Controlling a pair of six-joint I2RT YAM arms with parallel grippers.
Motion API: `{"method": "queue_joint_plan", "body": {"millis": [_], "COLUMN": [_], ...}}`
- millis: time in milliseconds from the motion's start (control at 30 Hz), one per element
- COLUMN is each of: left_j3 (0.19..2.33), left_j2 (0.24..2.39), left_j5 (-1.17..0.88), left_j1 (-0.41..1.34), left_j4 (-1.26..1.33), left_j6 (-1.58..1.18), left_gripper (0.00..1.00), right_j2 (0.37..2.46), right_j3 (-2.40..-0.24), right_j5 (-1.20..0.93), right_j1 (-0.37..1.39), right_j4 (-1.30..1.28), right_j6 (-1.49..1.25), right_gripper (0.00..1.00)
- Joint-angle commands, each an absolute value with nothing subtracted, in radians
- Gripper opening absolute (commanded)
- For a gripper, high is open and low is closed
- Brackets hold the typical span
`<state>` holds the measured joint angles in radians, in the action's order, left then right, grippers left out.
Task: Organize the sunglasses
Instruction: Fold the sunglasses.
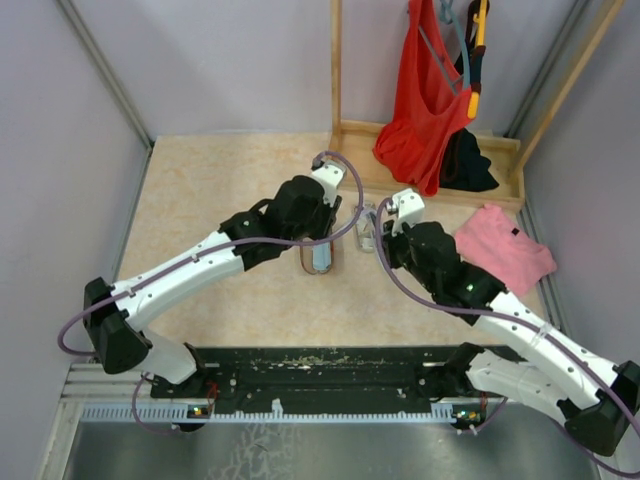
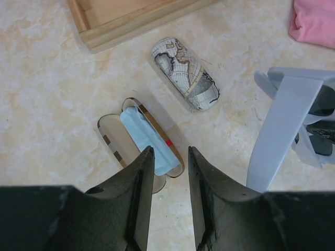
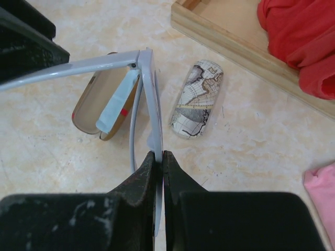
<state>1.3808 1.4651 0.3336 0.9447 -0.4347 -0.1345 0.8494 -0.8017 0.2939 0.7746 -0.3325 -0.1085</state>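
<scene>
My right gripper (image 3: pixel 158 154) is shut on the pale-framed sunglasses (image 3: pixel 149 89), pinching the front frame edge-on, with one arm spread left. From above, the sunglasses (image 1: pixel 366 228) hang between the two wrists. The left wrist view has their pale frame (image 2: pixel 282 120) at the right edge. My left gripper (image 2: pixel 170 151) is open with nothing between its fingers, hovering high above an open brown case (image 2: pixel 112 138) holding a light blue cloth (image 2: pixel 146 138). No dark wire-framed pair shows.
A shut map-patterned case (image 2: pixel 184 73) lies right of the open one. A wooden tray (image 1: pixel 500 160) at the back right has red (image 1: pixel 425 90) and black clothing hanging into it. A pink cloth (image 1: pixel 505 250) lies right of my right arm.
</scene>
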Motion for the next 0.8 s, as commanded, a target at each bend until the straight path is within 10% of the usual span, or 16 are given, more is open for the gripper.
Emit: {"method": "queue_joint_plan", "body": {"millis": [0,767], "left_j3": [1.373,1.497], "left_j2": [1.481,1.624], "left_j5": [0.310,0.352], "left_j1": [0.966,1.026], "left_j4": [-0.411,-0.411], "left_j6": [-0.147,-0.199], "left_gripper": [0.38,0.36], "right_j2": [0.860,1.008], "right_j3": [-0.871,-0.941], "right_j5": [0.354,0.348], "right_j1": [0.790,0.808], "right_j4": [-0.256,-0.199], "right_j6": [-0.136,-0.429], "right_gripper": [0.00,0.00]}}
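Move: The sunglasses are pinched at the bridge in the right hand. Their middle lies about 12 cm to the left hand's right, level with it and 2 cm lower, with the still-open temple reaching back towards the left fingers. The open case lies about 6 cm ahead of the left hand, 1 cm to its left and 22 cm below. The map-print case is on the table some 12 cm ahead of the right hand and 3 cm to its left. The outer side of the left hand's half-open fingers pushes the open temple in against the frame, that hand going about 5 cm right and first sinking some 3 cm. The right hand keeps its pinch on the sunglasses and brings them to meet the push, roughly 3 cm left and 2 cm forward, rolling its left side up slightly. ##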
